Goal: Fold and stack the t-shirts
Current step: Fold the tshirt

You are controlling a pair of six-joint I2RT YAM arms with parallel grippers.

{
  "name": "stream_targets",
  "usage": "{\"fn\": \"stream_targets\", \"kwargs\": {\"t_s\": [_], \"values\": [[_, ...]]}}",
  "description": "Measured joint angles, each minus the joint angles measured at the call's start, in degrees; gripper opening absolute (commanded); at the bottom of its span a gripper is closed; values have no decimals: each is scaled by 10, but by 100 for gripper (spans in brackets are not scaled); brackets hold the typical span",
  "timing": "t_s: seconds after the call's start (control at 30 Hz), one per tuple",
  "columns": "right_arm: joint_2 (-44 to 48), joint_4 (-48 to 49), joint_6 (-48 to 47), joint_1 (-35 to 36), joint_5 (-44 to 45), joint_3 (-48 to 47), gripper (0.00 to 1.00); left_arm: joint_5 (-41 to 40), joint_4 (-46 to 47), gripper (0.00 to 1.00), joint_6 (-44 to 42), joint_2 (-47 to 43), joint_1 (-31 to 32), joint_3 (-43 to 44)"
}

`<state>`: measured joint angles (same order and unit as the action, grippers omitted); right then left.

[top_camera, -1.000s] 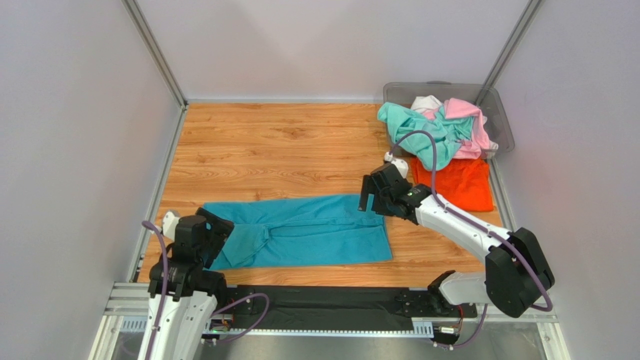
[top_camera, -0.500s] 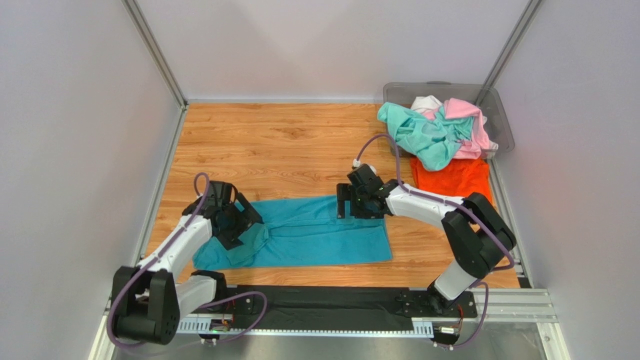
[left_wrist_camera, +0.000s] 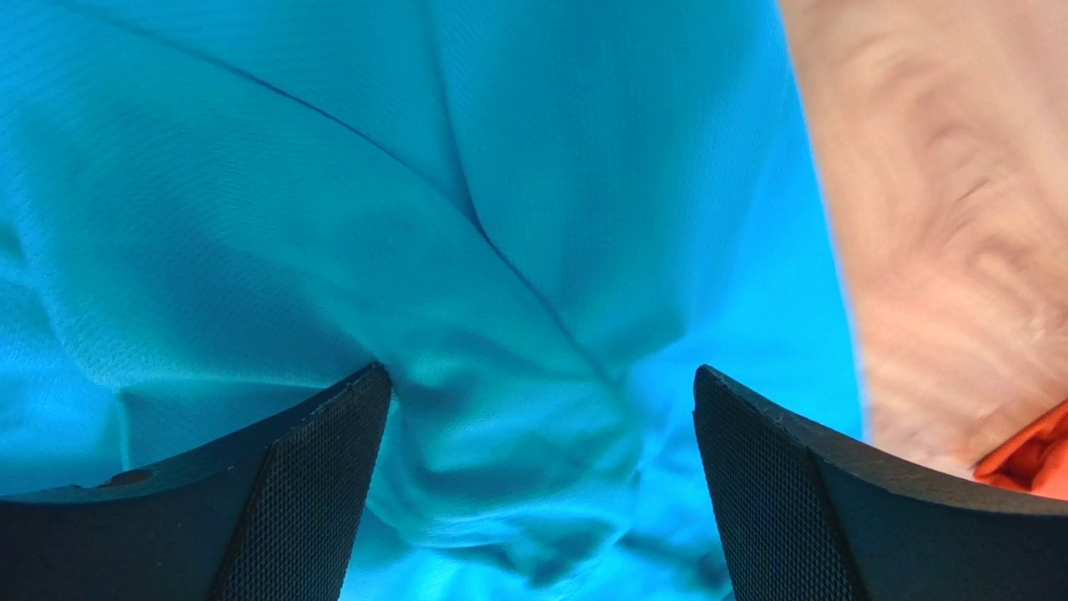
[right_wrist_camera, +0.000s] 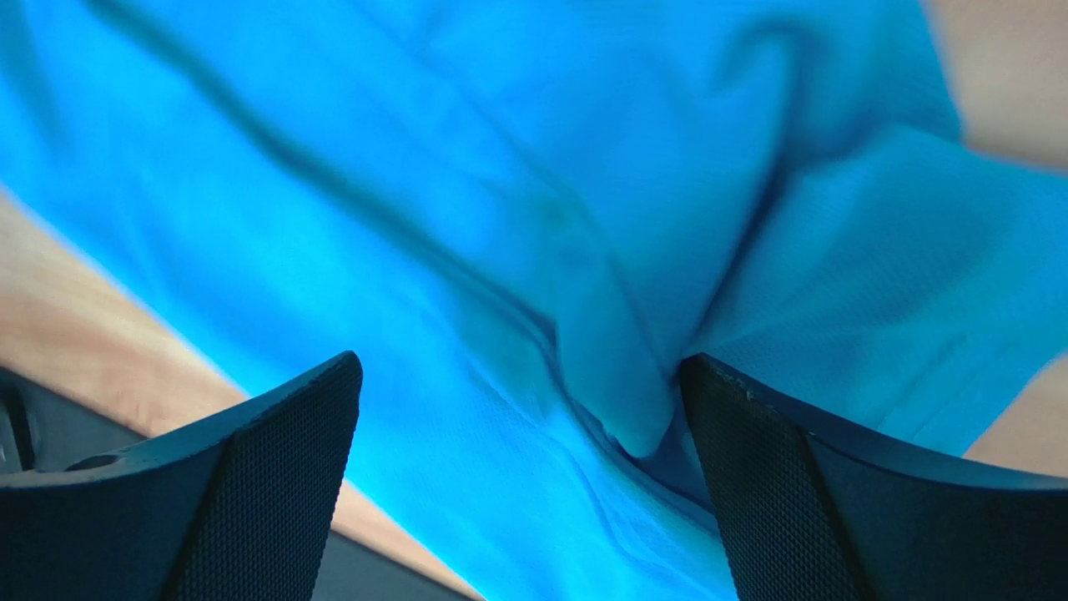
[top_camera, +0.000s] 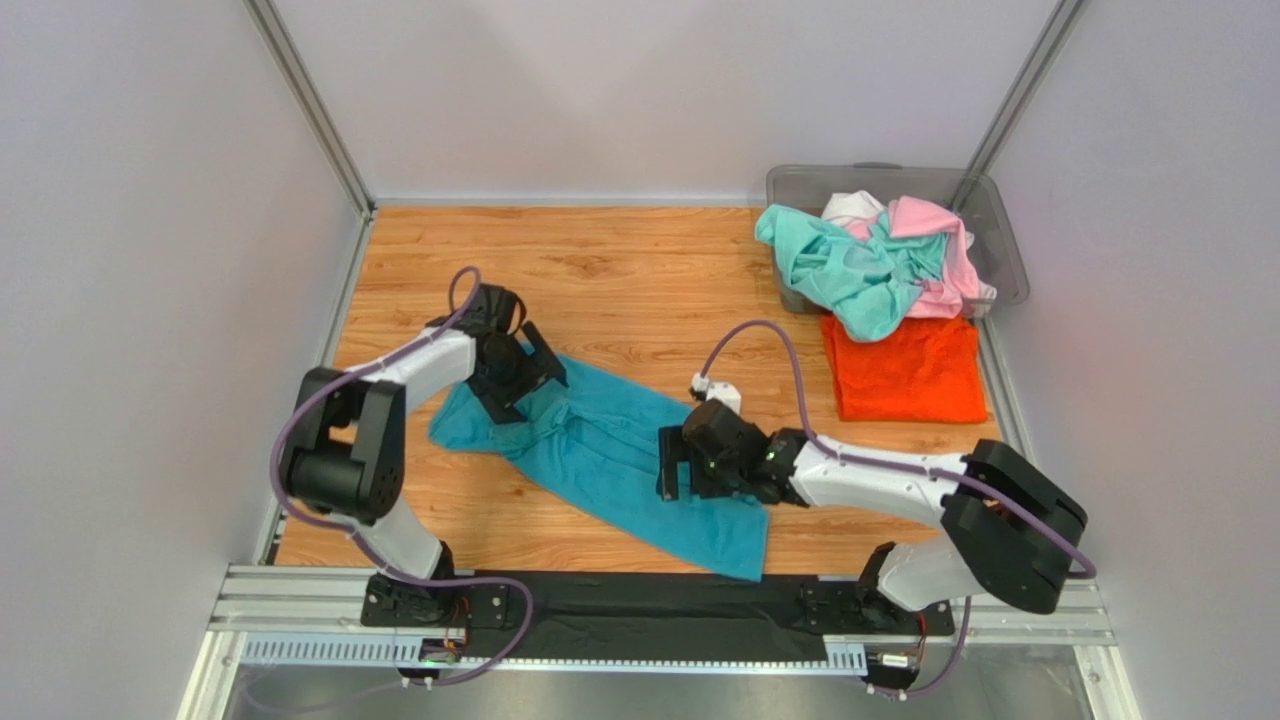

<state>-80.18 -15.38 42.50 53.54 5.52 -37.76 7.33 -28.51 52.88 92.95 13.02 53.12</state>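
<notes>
The teal-blue t-shirt (top_camera: 609,450) lies flat on the wooden table, slanting from far left to near right. My left gripper (top_camera: 519,375) is open and pressed onto its far-left end; in the left wrist view cloth (left_wrist_camera: 527,251) bunches up between the wide-apart fingers (left_wrist_camera: 301,501). My right gripper (top_camera: 672,465) is open too, set down on the shirt's near-right part, with a fold of cloth (right_wrist_camera: 602,313) between its fingers (right_wrist_camera: 777,488). The orange t-shirt (top_camera: 906,368) lies folded flat at the right. The mint-green (top_camera: 842,270), pink (top_camera: 932,240) and white (top_camera: 852,206) t-shirts are heaped in the bin.
The grey translucent bin (top_camera: 1004,240) stands in the far right corner. Walls close the table on the left, back and right. A black strip (top_camera: 646,608) runs along the near edge between the arm bases.
The teal-blue shirt has swung from lying straight across the near table to a diagonal. My left gripper moved farther away and rightward; my right gripper came nearer and leftward.
</notes>
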Motion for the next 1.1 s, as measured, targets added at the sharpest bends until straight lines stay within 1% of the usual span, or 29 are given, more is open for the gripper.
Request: {"fn": "stream_targets", "kwargs": {"t_s": [0.1, 0.2, 0.23, 0.3, 0.33, 0.43, 0.47, 0.63, 0.73, 0.93, 1.1], "values": [[21, -20, 42, 82, 24, 12, 100, -7, -30, 97, -6, 99, 29, 121], [21, -30, 68, 148, 32, 10, 100, -23, -62, 97, -14, 191, 59, 249], [19, -31, 75, 171, 33, 9, 100, -34, -87, 97, -19, 215, 68, 315], [8, -31, 83, 205, 36, 0, 100, -44, -118, 97, -24, 285, 93, 397], [-5, -29, 85, 221, 36, -11, 100, -51, -132, 97, -29, 320, 106, 453], [-47, -28, 86, 258, 37, -50, 100, -59, -170, 97, -36, 387, 128, 563], [-57, -28, 85, 268, 37, -60, 100, -59, -176, 98, -38, 399, 132, 584], [-60, -54, 80, 284, 50, -76, 100, -48, -223, 100, -49, 484, 137, 733], [-37, -79, 76, 284, 69, -76, 100, -49, -224, 100, -54, 504, 135, 769], [52, -110, 78, 284, 102, -76, 100, -45, -200, 100, -73, 524, 128, 800], [107, -166, 104, 284, 147, -76, 100, 13, -129, 100, -126, 551, 117, 836]]}}
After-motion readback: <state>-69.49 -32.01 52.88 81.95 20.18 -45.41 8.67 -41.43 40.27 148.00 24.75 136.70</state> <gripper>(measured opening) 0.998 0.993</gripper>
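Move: Under both open grippers lies the teal t-shirt, folded to a long strip and running diagonally from the far left towards the near right. Its middle is some 13 cm to the right and 14 cm back of the left hand, and about 14 cm to the left and 3 cm ahead of the right hand, 1 cm below both. From the right hand, the orange folded shirt is roughly 33 cm right and 20 cm ahead; the grey bin stands 22 cm beyond it. Pressing down on the shirt with open fingers, the left hand sweeps it forward and right, about 23 cm out, turning some 20 degrees clockwise and finally rising slightly as its fingertips tilt forward. Meanwhile the right hand, also pressing, drags its end back about 12 cm and left, turning counter-clockwise, then lifts off some 7 cm while easing right and slightly forward. ##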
